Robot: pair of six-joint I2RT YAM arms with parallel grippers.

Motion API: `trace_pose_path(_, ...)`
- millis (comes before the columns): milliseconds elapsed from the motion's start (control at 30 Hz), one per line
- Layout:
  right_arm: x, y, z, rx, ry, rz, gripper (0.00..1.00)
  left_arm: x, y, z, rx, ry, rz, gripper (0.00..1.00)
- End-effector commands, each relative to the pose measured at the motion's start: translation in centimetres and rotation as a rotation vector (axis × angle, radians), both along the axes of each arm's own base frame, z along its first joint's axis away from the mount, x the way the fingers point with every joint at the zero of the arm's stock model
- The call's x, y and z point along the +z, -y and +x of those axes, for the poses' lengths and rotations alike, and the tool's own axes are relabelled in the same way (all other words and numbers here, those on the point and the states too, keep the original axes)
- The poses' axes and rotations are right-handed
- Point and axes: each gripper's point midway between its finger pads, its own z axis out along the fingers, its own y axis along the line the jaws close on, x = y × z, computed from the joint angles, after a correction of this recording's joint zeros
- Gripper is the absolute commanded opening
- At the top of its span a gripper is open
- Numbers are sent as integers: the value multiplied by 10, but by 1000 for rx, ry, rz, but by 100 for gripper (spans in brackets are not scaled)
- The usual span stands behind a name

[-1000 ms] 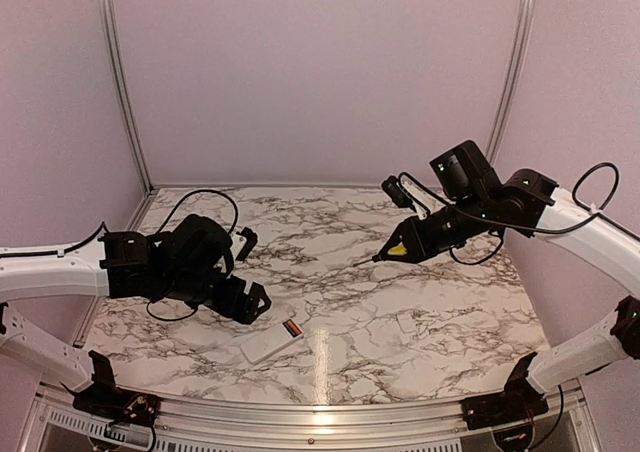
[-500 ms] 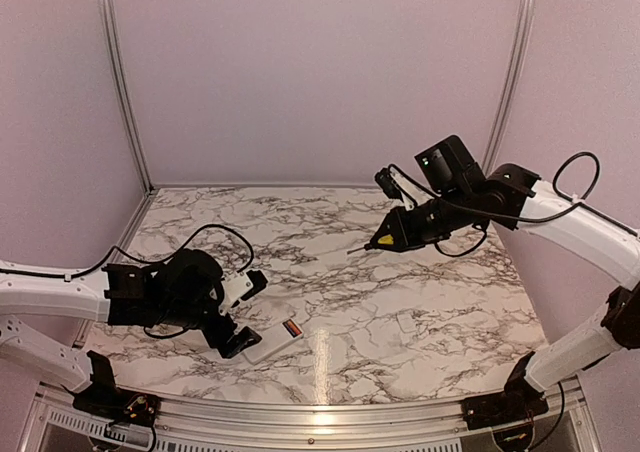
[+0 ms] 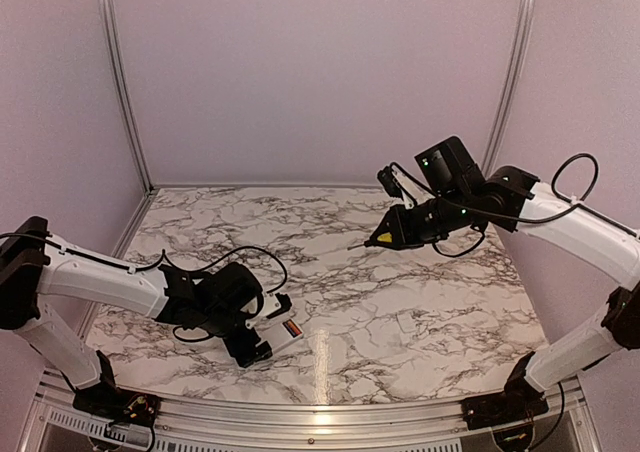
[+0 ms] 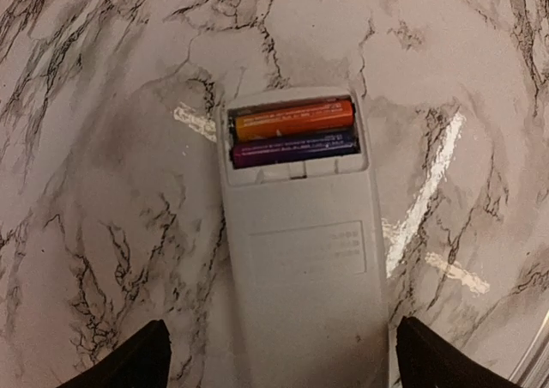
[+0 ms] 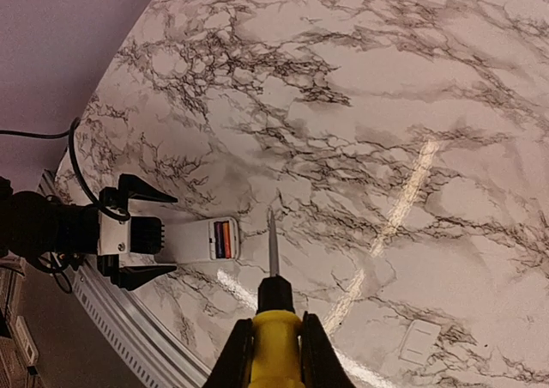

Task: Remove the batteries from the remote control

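Note:
The white remote control (image 4: 300, 259) lies flat on the marble table (image 3: 420, 282) near the front edge, its battery compartment uncovered. Two batteries sit side by side in it, an orange one (image 4: 293, 119) and a dark purple one (image 4: 296, 148); from above they (image 3: 292, 328) show as a small red patch. My left gripper (image 4: 287, 362) is open, one black finger on each side of the remote's near end, not touching it. My right gripper (image 5: 276, 341) hangs high over the table's right half, shut on a yellow-handled screwdriver (image 5: 273, 306) whose tip points toward the remote (image 5: 193, 240).
A small white cover plate (image 5: 419, 342) lies on the table right of centre, also visible from above (image 3: 408, 322). The table's metal front rail (image 3: 320, 412) runs just in front of the remote. Lilac walls enclose the table.
My left arm has swung down and to the right, bringing its open gripper from beside the remote to astride its end. The right arm shifted slightly left, still holding the screwdriver.

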Motion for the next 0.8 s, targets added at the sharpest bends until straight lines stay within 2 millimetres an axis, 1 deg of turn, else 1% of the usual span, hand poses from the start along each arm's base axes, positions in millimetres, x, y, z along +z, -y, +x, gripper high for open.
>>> trace_pose_path(0, 13, 5, 2, -28, 39, 23, 0, -1, 7, 1, -24, -7, 22, 93)
trace_pose_path(267, 10, 16, -4, -46, 49, 15, 0, -24, 2, -7, -43, -74, 93, 84)
trace_pose_path(300, 10, 17, -5, -45, 49, 14, 0, -28, 1, -8, -46, -80, 106, 82)
trace_pose_path(400, 10, 20, -8, -47, 51, 10, 0, -31, 4, -6, -57, -84, 122, 68)
trace_pose_path(500, 12, 25, -10, -49, 61, 1, 0, -18, 20, -7, -94, -82, 72, 53)
trace_pose_path(567, 14, 29, -11, -56, 66, -5, 0, -5, 36, -9, -132, -62, 26, 48)
trace_pose_path(700, 16, 36, -15, -62, 78, -19, 0, 12, 66, -16, -191, -39, -48, 45)
trace_pose_path(767, 16, 40, -17, -63, 78, -28, 0, 13, 78, -18, -210, -40, -67, 45)
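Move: The white remote lies face down almost under the open left hand, its middle about 1 cm ahead, 1 cm right and 2 cm below. The two batteries in its open bay are some 2 cm ahead and 5 cm to the right of that hand. The loose battery cover lies farther off, about 27 cm right and 3 cm ahead. From the right hand, the remote is roughly 21 cm left, 7 cm back and 23 cm below. Down first, by about 1.5 cm, the left hand sinks over the remote and its fingers close from nearly wide open until they grip its long sides. Still gripping, it then draws the remote about 4 cm to the right, rising and easing back slightly, turning a little clockwise. The right hand keeps its hold on the yellow screwdriver and drifts right about 3 cm and slightly back and up. ##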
